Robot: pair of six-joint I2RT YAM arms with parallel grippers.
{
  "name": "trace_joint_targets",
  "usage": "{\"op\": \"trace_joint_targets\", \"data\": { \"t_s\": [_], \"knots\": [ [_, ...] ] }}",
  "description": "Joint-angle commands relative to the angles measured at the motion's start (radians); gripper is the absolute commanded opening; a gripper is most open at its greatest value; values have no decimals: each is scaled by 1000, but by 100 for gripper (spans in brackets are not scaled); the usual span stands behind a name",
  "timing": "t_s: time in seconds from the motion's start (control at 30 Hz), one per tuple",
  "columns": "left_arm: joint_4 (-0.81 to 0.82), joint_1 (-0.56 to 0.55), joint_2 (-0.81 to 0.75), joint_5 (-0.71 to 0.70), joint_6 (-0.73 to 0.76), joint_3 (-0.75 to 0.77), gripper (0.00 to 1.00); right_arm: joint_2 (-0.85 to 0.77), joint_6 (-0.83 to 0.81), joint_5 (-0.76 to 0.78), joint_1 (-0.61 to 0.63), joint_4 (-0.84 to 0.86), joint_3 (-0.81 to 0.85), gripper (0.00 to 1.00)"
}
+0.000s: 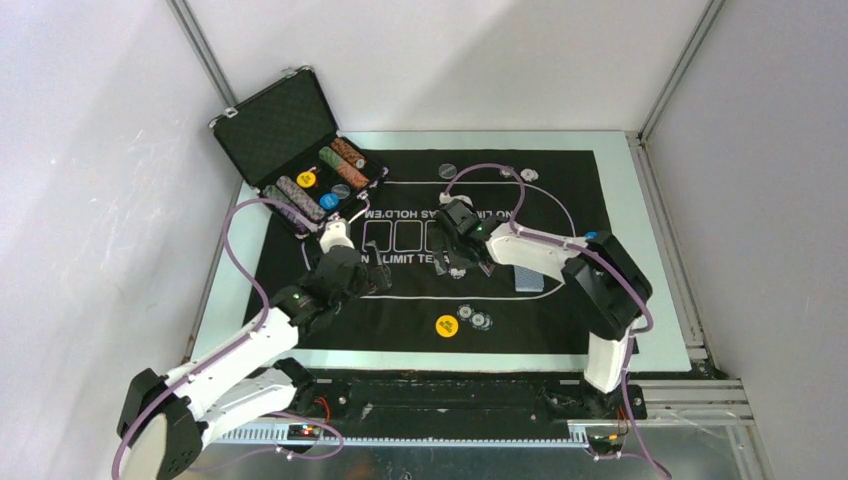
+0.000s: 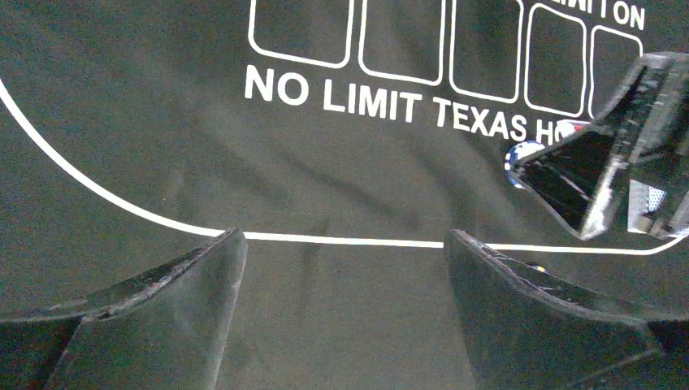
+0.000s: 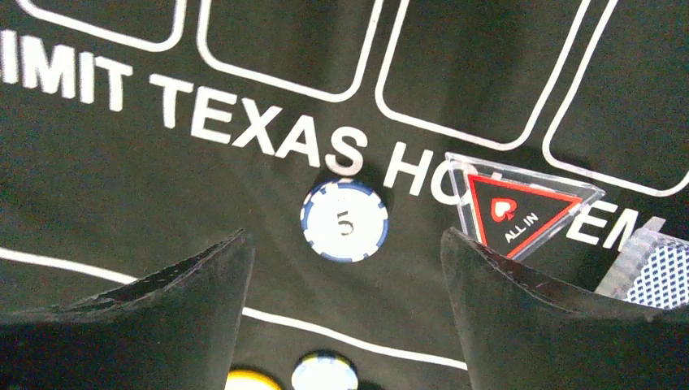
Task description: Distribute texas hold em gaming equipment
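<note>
My right gripper is open over the black mat, with nothing between its fingers. A blue-and-white poker chip marked 5 lies flat on the mat just beyond the fingertips. To its right lie the red-black triangle marker and a blue-backed playing card. My left gripper is open above bare mat, left of the right gripper. A yellow disc and three chips lie at the mat's near edge. More chips lie at the far edge.
The open black case stands at the back left, with rows of chips and a yellow and a blue disc inside. Blue-backed cards lie under the right arm. Walls close in on both sides.
</note>
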Motion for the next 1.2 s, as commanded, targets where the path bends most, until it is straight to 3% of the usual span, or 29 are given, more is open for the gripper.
{"op": "trace_joint_targets", "data": {
  "t_s": [0.0,0.2,0.73,1.17],
  "knots": [
    [12,3,-32,-10,26,-11,98,67,37,67,3,-27,74,85],
    [13,4,-46,-14,27,-24,98,116,40,110,20,-24,93,72],
    [5,4,-58,-29,28,-32,98,184,91,139,55,-104,105,60],
    [4,4,-55,-41,27,-33,98,121,146,129,27,-74,-37,53]
  ]
}}
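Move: The white 5 chip lies almost straight below the right hand, about 4 cm down and 1 cm farther out. From that hand, the red ALL IN triangle is some 7 cm to the right and 3 cm ahead. The loose chip group is about 9 cm back and 3 cm right, the yellow button 10 cm back and 2 cm left. From the left hand, the 5 chip is roughly 7 cm ahead, 16 cm right and 11 cm below. Downward, quickly at first and then barely creeping, the right hand sinks about 3.5 cm onto the white 5 chip, while its wide-open fingers draw in to around half open, one tip on either side of the rim. It trims its place sideways by less than a centimetre and twists a little clockwise; a firm pinch isn't yet to be seen. ##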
